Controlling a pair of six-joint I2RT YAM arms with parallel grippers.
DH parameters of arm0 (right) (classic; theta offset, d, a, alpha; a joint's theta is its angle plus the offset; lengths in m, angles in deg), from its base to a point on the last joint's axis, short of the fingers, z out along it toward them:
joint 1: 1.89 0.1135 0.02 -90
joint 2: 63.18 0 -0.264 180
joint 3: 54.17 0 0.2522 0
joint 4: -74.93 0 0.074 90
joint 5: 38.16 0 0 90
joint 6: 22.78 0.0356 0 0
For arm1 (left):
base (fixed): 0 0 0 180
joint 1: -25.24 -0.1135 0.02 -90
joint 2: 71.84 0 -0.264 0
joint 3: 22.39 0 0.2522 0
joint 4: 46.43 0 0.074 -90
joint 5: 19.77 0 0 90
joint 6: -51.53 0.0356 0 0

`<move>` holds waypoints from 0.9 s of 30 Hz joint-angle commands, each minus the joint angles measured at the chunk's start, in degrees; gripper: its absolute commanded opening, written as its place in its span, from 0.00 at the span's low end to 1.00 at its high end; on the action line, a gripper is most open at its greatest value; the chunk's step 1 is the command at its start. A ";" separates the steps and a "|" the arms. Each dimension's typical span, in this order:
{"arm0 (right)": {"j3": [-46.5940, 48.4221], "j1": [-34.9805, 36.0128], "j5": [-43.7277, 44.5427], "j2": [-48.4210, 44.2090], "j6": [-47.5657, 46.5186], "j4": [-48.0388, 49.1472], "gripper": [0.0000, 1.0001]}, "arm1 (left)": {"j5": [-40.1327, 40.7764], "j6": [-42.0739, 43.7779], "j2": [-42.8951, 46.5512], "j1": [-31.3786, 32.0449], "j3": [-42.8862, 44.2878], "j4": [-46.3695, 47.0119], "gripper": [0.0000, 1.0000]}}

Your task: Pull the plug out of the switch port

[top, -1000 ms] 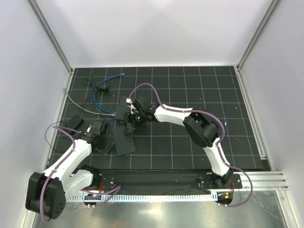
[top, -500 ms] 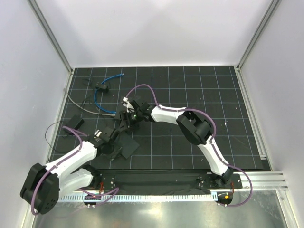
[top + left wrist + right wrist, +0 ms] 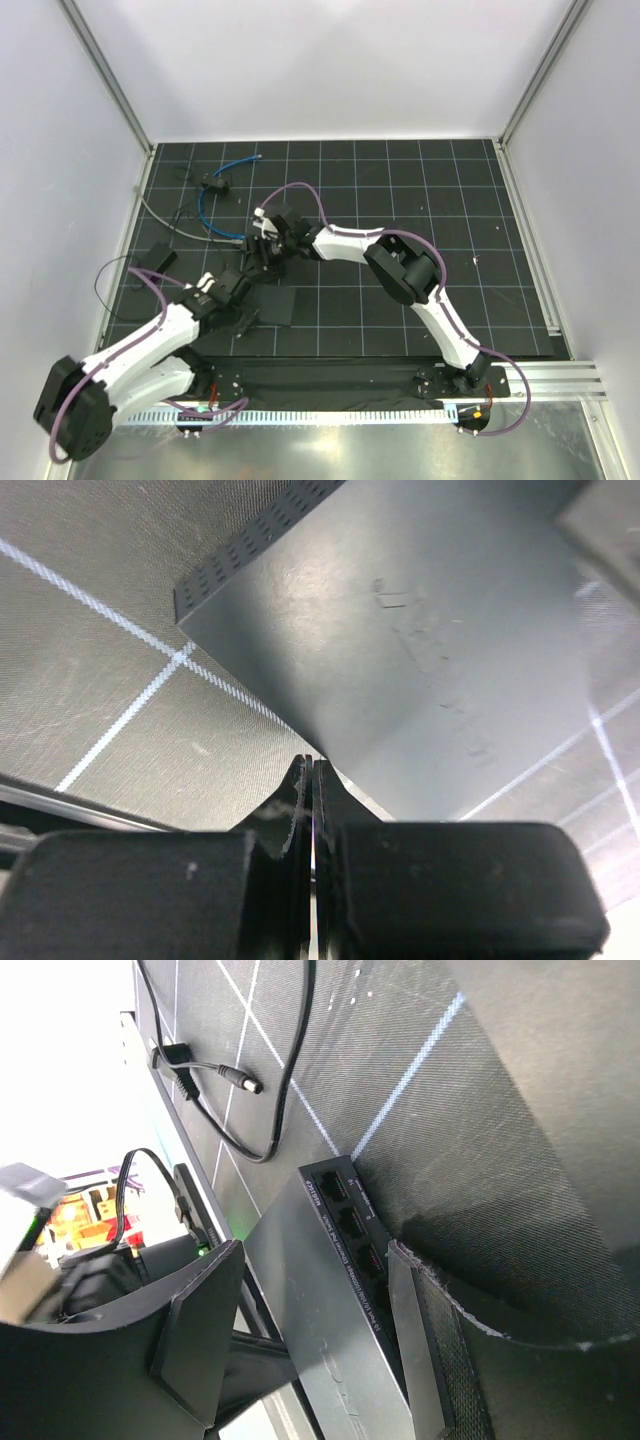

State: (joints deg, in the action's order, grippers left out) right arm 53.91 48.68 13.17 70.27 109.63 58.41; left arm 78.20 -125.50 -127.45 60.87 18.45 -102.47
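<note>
The switch (image 3: 340, 1340) is a dark box with a row of ports (image 3: 345, 1222) along its narrow edge. It lies between the fingers of my right gripper (image 3: 315, 1250), which stands open. One finger (image 3: 415, 1360) covers the lower ports and the other (image 3: 195, 1330) stands off the far side. The ports that show are empty. From above, the blue cable (image 3: 205, 200) arcs across the mat. One pale plug (image 3: 257, 157) lies loose at the back, and the cable's other end (image 3: 238, 237) sits just left of the right gripper (image 3: 260, 252). My left gripper (image 3: 312, 765) is shut and empty.
A flat black slab (image 3: 272, 306) lies at the left gripper's tips; the left wrist view shows its vented edge (image 3: 260, 535). A grey cable (image 3: 165, 222), a thin black wire with a barrel connector (image 3: 245, 1083) and small black boxes (image 3: 160, 258) lie at the left.
My left gripper has swung right and toward the near edge, and the black slab has turned and shifted right. The right gripper has moved slightly left and narrowed a little.
</note>
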 commanded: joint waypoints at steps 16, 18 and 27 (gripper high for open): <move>-1.24 -3.27 -1.92 -6.62 -7.43 -6.99 0.68 | 5.23 -4.29 14.66 0.05 0.35 -9.75 0.00; -1.86 -3.72 -2.63 -7.67 -9.79 -8.65 0.68 | 4.60 -4.82 14.40 0.05 0.09 -10.36 0.00; -6.17 -3.90 -2.72 -9.61 -11.39 -10.16 0.68 | 3.55 -9.74 16.50 0.05 -7.47 -1.76 0.01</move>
State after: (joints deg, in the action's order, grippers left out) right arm 48.93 44.00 11.68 64.17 99.71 48.75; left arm 81.56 -132.75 -111.30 60.87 12.06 -108.18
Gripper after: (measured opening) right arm 0.682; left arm 0.013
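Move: The switch lies with its long side left-right and its ports facing forward. From the left hand, at its near edge, the switch's middle is about 5 cm ahead and 4 cm right, some 1 cm lower. From the right hand it is about 8 cm back, 4 cm right and 3 cm down. The second box is some 21 cm ahead of the switch and 2 cm left of it; the power brick stands about 12 cm ahead of the switch and 30 cm left. Rising nearly 4 cm by the switch's near edge and drifting left, the left hand, fingers still shut, tips them outward about 10 degrees, then sinks to its old height, ending 2–3 cm left and slightly back. The right hand, still wide open, shifts about 1 cm back, left and up, settles again, then sweeps 6 cm right along the port side. ##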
